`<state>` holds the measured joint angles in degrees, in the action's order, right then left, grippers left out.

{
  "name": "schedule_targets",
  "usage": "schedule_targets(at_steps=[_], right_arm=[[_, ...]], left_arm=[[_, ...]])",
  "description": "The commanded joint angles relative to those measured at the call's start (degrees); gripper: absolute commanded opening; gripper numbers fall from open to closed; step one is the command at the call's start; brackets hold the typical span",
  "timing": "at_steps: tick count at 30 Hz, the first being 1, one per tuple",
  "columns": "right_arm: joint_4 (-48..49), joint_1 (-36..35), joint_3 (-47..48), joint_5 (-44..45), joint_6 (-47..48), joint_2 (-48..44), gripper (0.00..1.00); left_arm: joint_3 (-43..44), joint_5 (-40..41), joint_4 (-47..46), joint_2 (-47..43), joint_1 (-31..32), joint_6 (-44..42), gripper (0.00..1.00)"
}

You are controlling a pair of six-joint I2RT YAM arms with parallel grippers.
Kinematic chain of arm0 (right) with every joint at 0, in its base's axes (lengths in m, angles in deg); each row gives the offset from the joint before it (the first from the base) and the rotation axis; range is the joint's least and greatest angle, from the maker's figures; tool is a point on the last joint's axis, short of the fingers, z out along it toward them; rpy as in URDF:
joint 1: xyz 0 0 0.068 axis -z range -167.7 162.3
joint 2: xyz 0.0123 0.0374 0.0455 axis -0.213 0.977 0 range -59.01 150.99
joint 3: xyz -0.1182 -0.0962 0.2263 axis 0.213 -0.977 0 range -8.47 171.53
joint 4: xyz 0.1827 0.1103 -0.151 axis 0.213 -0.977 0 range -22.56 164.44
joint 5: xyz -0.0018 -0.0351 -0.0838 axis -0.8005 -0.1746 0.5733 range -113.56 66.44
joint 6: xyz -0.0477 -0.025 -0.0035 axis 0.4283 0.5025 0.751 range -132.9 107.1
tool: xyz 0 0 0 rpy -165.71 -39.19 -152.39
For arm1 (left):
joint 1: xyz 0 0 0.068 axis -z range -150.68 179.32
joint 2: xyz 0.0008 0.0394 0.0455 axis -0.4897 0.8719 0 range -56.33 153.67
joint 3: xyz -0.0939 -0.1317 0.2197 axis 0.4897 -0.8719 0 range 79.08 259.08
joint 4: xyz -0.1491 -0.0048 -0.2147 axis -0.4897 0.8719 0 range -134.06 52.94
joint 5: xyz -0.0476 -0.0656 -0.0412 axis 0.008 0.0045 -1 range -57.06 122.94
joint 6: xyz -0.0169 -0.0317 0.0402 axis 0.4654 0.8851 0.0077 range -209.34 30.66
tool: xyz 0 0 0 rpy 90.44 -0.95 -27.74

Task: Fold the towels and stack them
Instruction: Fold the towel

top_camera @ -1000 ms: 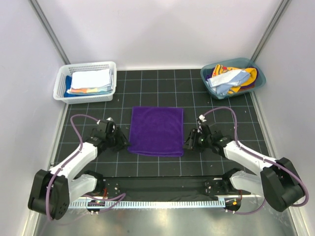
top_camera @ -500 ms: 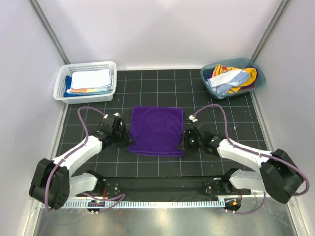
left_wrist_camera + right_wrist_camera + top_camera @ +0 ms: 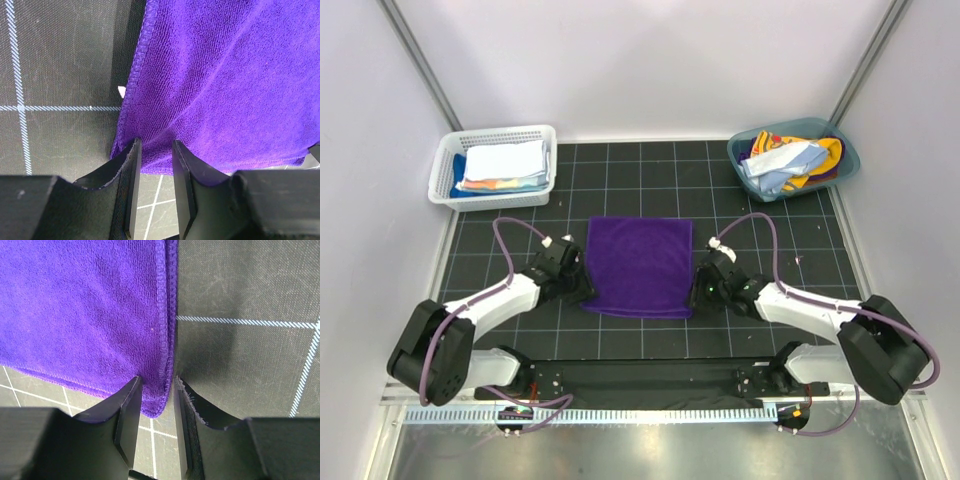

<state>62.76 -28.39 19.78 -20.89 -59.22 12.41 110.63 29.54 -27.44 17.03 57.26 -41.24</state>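
Note:
A deep purple towel lies flat in the middle of the black grid mat. My left gripper is at its near left corner. In the left wrist view the fingers stand close together with the purple towel edge between their tips, and a crease runs up from there. My right gripper is at the near right corner. There the purple towel fills the narrow gap between the right gripper tips. More towels lie crumpled in the teal tub.
A white mesh basket at the back left holds folded towels. The teal tub stands at the back right. Grey walls close in both sides, and a metal rail runs along the near edge.
The left gripper slid slightly inward at the purple towel's near left corner, the right one barely moved, and their jaws narrowed around its edges. The towel has stayed flat.

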Motion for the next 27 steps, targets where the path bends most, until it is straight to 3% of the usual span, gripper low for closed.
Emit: schedule_targets(at_steps=[1,6,13,16,27], right_arm=[[-3.2,-0.5,-0.7,3.4,-0.3,2.6,0.39],[-4.7,-1.7,0.2,4.0,-0.3,3.3,0.34],[-10.0,-2.0,1.7,5.4,0.6,3.8,0.11],[-12.2,-2.0,1.9,5.8,1.1,3.3,0.06],[-15.8,-4.7,1.6,4.5,1.7,2.1,0.1]], left_arm=[[-1.2,2.4,-2.6,1.3,0.4,1.0,0.35],[-1.6,2.5,-2.6,2.0,0.4,1.0,0.35],[-1.7,2.1,-1.5,2.0,0.4,1.6,0.35],[-2.1,1.6,-1.1,1.3,0.7,2.2,0.35],[-5.9,1.0,0.5,-0.5,1.6,6.2,0.31]])
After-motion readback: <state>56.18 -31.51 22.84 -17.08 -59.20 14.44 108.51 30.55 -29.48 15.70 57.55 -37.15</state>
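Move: The purple towel's near-right corner lies between and just behind my right fingertips, about 2 cm back, level sideways and roughly 1 cm lower. From that hand the towel's middle is some 8 cm ahead and 12 cm left, and the teal basket about 36 cm ahead and 28 cm right. The towel's near-left corner sits about 2 cm back and 2 cm left of my left hand, 1 cm lower. I shut my right fingers on the towel's right edge just ahead of its near corner, pinching it while the hand sinks very slightly, then draw it back about 1 cm. My left hand stays in place at the near-left corner, fingers still part open, turning only a few degrees counter-clockwise. ##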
